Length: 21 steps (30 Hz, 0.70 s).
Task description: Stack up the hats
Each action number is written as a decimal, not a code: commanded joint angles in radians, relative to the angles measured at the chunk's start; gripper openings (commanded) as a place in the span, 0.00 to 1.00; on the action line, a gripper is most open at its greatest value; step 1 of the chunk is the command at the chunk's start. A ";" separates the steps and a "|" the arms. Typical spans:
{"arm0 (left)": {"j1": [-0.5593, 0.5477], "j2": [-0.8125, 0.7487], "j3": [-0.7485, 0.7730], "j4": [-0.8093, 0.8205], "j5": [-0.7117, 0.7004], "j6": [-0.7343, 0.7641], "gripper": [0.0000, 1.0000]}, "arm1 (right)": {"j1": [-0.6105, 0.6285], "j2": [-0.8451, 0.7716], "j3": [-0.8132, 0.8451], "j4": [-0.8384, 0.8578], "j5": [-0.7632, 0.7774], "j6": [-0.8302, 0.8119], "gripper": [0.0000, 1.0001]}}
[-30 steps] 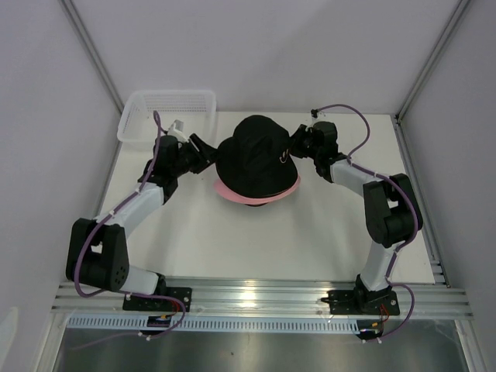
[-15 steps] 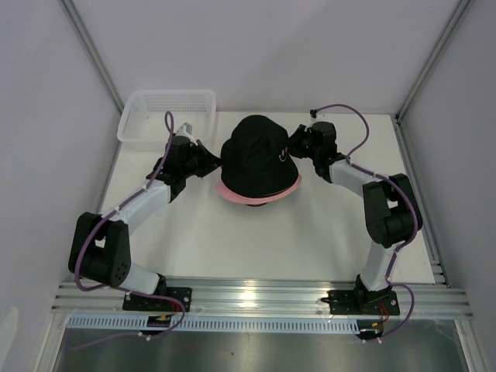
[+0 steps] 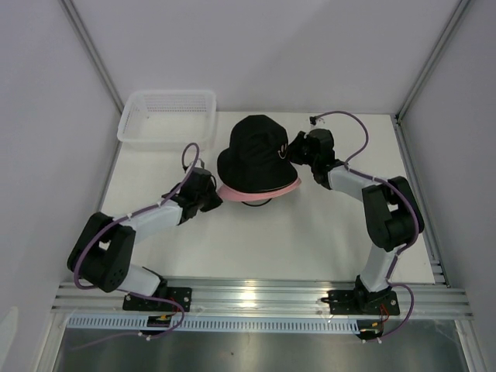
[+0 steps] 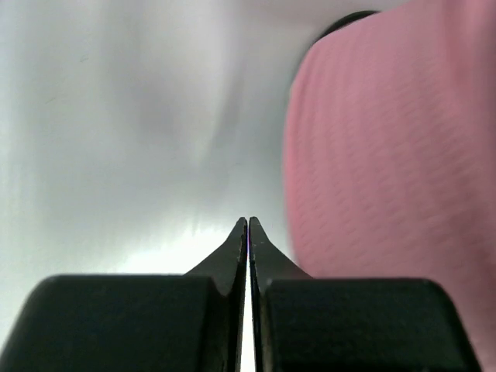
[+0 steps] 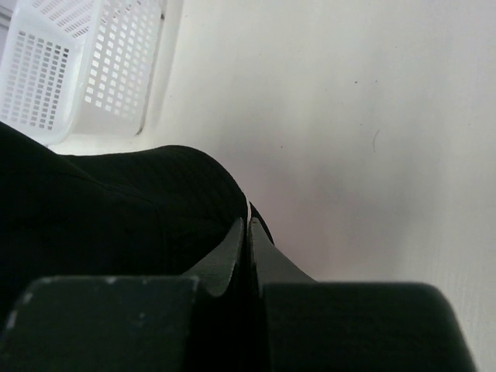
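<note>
A black hat [image 3: 254,153] with a small light mark sits on top of a pink hat [image 3: 267,190], of which only the brim shows, at the table's far middle. My right gripper [image 3: 295,152] is at the black hat's right brim and shut on it; black fabric [image 5: 116,225] wraps round its tips [image 5: 249,219]. My left gripper [image 3: 218,200] is low at the pink brim's left edge, shut and empty. In the left wrist view its tips [image 4: 248,222] meet, with pink fabric [image 4: 387,155] just to their right.
A white mesh basket [image 3: 167,116] stands at the far left corner, also seen behind the black hat in the right wrist view [image 5: 70,70]. Grey walls and metal frame posts enclose the white table [image 3: 310,232].
My left gripper has shut, let go of the black hat's left brim and swung down toward me to the pink brim. The right gripper has held its place on the brim.
</note>
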 commanded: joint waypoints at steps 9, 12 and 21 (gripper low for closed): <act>0.027 -0.155 0.071 -0.112 -0.113 0.067 0.03 | -0.038 -0.140 0.087 -0.140 0.061 -0.117 0.70; 0.090 -0.208 0.117 -0.188 -0.086 0.084 0.13 | -0.078 -0.204 0.142 -0.270 0.084 -0.168 0.92; 0.277 -0.418 0.214 -0.313 0.092 0.259 0.99 | -0.155 -0.477 0.164 -0.491 0.241 -0.214 0.99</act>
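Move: The right hand holds the black hat's brim; that hat's middle is about 10 cm to its left, 3 cm back and level in height. From the left hand, shut beside the pink brim, the black hat is some 11 cm ahead, 11 cm right and 7 cm higher. The pink hat sits just under it, around 9 cm ahead, 11 cm right and 3 cm up. The white basket lies about 32 cm ahead and 16 cm left. The right fingers let go of the black hat's brim, opening wide almost on the spot, then the hand sweeps up about 16 cm and right 12 cm, turning clockwise and tipping its fingers up. The left hand backs away from the pink brim, up some 12 cm and 9 cm left after a tiny dip, its shut fingers opening wide late and tilting up. ##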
